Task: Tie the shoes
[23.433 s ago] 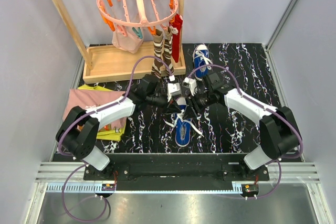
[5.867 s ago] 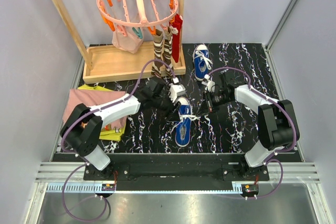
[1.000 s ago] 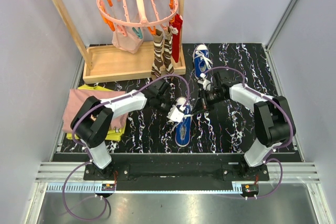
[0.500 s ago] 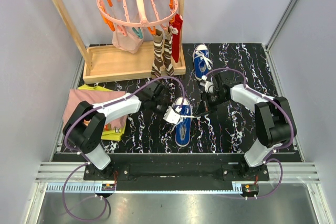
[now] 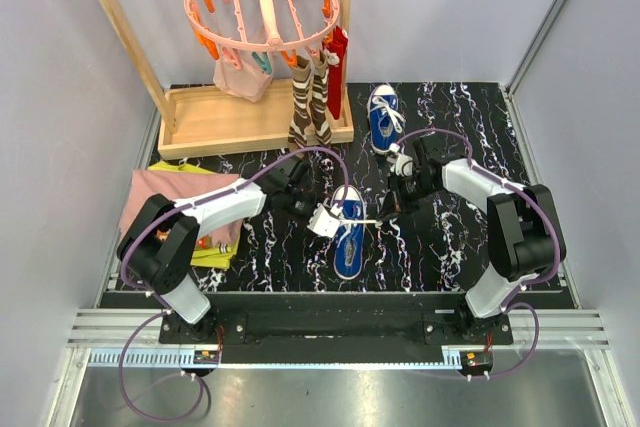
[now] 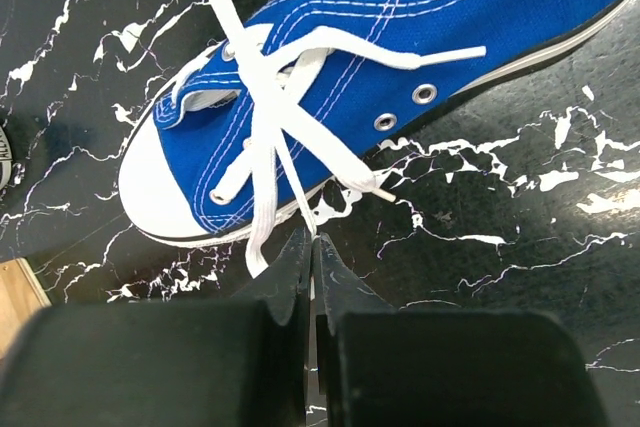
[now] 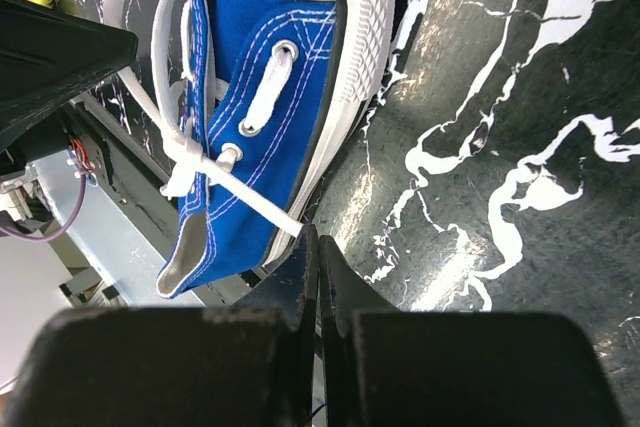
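One of the shoes, a blue sneaker (image 5: 349, 239) with a white toe cap, lies mid-table, toe toward the back. The other shoe (image 5: 383, 119) lies farther back. My left gripper (image 5: 330, 217) is at the near sneaker's left side, shut on a white lace end (image 6: 296, 175) that runs from the crossed laces to its tips (image 6: 310, 243). My right gripper (image 5: 382, 213) is at the sneaker's right side, shut on the other lace end (image 7: 255, 205), which stretches taut from a knot (image 7: 190, 159) over the tongue. In the left wrist view the sneaker (image 6: 400, 57) fills the upper half.
A wooden rack base (image 5: 230, 119) with a pink round clip hanger (image 5: 262, 2) and hanging socks (image 5: 312, 97) stands at the back left. Folded clothes (image 5: 170, 207) lie at the left edge. Grey walls close in both sides.
Over the last second both grippers have drawn slightly apart, left one leftward and right one rightward, pulling the lace ends outward across the near sneaker.
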`<state>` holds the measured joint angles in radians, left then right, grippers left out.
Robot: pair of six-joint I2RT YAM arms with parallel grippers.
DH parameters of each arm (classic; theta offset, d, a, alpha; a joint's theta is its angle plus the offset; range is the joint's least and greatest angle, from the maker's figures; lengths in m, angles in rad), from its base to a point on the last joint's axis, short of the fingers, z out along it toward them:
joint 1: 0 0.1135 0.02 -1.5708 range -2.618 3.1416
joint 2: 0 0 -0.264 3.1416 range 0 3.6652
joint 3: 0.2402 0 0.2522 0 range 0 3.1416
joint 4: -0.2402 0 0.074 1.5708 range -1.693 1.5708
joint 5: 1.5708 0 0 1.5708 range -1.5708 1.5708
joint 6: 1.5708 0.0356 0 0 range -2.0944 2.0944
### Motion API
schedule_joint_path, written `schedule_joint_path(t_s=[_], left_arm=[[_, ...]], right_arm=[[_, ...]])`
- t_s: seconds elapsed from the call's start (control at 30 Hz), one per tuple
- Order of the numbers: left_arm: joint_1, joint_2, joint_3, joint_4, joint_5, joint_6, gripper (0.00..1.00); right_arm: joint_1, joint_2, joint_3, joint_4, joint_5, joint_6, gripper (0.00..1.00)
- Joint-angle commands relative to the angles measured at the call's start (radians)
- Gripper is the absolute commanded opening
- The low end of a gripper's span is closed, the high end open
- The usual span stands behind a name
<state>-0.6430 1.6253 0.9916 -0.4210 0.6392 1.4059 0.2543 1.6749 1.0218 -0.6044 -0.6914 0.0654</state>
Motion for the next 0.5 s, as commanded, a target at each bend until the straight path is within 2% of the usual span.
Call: schedule_joint_path(t_s=[0.0,0.27,0.3,0.33,0.37,0.43,0.47], left_arm=[[0.022,-0.008,-0.014,-0.013,-0.03,0.022,0.0],[0.016,0.007,0.004,-0.015,-0.01,0.001,0.0],[0.014,0.011,0.018,-0.016,-0.012,-0.014,0.03],[0.014,0.01,0.025,-0.016,-0.013,-0.03,0.2],[0.014,0.01,0.039,-0.019,-0.013,-0.057,0.23],[0.017,-0.014,0.047,-0.021,-0.013,-0.09,0.37],[0.017,-0.046,0.047,-0.022,-0.009,-0.122,0.41]], right_arm=[[-0.016,0.011,0.037,-0.026,0.067,-0.029,0.0],[0.0,0.043,0.084,-0.015,-0.077,-0.012,0.0],[0.005,0.048,0.09,-0.017,-0.094,-0.012,0.0],[0.007,0.054,0.096,-0.018,-0.138,-0.009,0.02],[0.01,0.057,0.107,-0.017,-0.157,-0.004,0.21],[0.011,0.04,0.119,-0.017,-0.189,0.001,0.33],[0.01,0.031,0.124,-0.02,-0.188,0.002,0.44]])
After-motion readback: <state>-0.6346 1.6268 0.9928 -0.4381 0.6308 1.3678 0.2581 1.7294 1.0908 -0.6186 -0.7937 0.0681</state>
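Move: Both shut hands hold lace loops drawn out from the knot on the near shoe. The knot is about 5 cm right and 1 cm ahead of the left hand, and some 8 cm left of the right hand, level fore and aft; its height roughly matches both. From the right hand, the near shoe's middle lies about 8 cm left, 4 cm back and slightly lower; the second shoe stands some 25 cm ahead and 1 cm right. Both hands give up their pull on the bow: the left stays almost where it is just off the shoe's left side, easing barely half a centimetre outward, and opens its fingers about a third to let go of its loop. The right hand first holds still with its loop taut, then eases about 2 cm left towards the knot while rising about 1.5 cm and drifting slightly forward, tilts some 5 degrees, and opens by nearly a third at the end, releasing its loop. ##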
